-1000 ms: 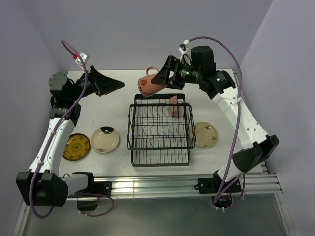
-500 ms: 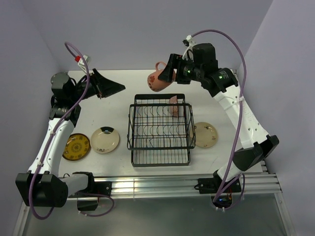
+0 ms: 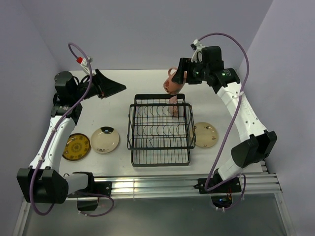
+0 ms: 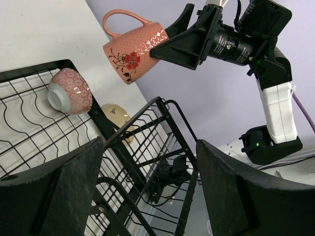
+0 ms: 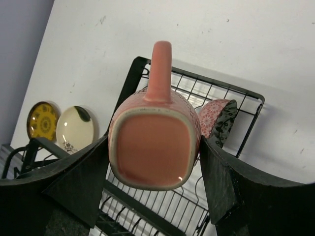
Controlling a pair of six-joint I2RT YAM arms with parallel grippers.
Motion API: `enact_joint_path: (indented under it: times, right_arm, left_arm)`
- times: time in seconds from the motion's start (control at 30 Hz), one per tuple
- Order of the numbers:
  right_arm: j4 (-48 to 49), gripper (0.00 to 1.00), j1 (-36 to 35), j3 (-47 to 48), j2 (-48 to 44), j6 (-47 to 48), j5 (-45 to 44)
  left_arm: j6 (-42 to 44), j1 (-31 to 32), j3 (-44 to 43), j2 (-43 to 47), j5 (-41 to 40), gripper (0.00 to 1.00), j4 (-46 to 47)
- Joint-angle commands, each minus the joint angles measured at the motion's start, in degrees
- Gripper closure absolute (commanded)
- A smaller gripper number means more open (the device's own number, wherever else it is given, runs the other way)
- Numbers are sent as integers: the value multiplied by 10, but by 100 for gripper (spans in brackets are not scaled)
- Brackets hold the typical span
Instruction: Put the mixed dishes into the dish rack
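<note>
My right gripper (image 3: 180, 78) is shut on the pinkish mug (image 3: 171, 85) and holds it in the air over the far edge of the dish rack (image 3: 160, 147). In the right wrist view the mug's square base (image 5: 153, 147) sits between my fingers, handle pointing away. A small bowl (image 3: 173, 105) lies on its side in the rack's far right corner. On the table left of the rack lie a yellow patterned plate (image 3: 76, 146) and a cream plate (image 3: 105, 139). Another cream plate (image 3: 205, 134) lies right of the rack. My left gripper (image 3: 112, 87) hangs open and empty over the far left of the table.
The left wrist view looks across the rack's wires (image 4: 147, 128) at the mug (image 4: 135, 51), the bowl (image 4: 70, 92) and the right arm (image 4: 275, 98). Purple walls close in the back and both sides. The arm bases and a metal rail (image 3: 162, 186) line the near edge.
My right gripper has carried the mug to the right along the rack's far edge and turned it, so it now hangs just above the bowl's corner. The left gripper has hardly moved.
</note>
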State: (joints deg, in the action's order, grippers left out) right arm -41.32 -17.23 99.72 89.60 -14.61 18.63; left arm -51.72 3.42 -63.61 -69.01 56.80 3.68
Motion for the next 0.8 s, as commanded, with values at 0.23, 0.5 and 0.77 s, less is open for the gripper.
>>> enact_joint_path:
  times: [0.23,0.5,0.77]
  right_arm:
    - [93,100,5,28,58,94,94]
    - [163,100,4,-21,74,99,113]
    - [154,100,-24,8,116,100,108]
  left_arm:
    - [28,-3,15,-14,-17,19,28]
    - [22,-6,30,-28,-12,19,58]
    - [21,-8,46,-40,-12,19,80]
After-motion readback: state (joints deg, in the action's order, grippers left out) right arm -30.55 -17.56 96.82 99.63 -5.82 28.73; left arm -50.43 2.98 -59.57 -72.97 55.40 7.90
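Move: The peach mug, already in the right hand's grip, is bound for the rear of the dish rack, whose open stretch lies about 4 cm ahead, 7 cm to the left and some 29 cm below that hand. The pink bowl in the rack is about 3 cm ahead, 1 cm left and 26 cm down; the cream plate outside the rack is 10 cm back, 16 cm right and 31 cm down. From the left hand, that rack space is some 12 cm ahead, 15 cm right and 34 cm down. The mug, still pinched near its bottom between the right fingers, is lowered about 6 cm towards the rear of the rack, most of it early on, while being carried forward and left by some 4 cm each; the wrist swings about 15 degrees counter-clockwise. The empty left hand, fingers staying open, also sinks about 4 cm and eases forward a little. ##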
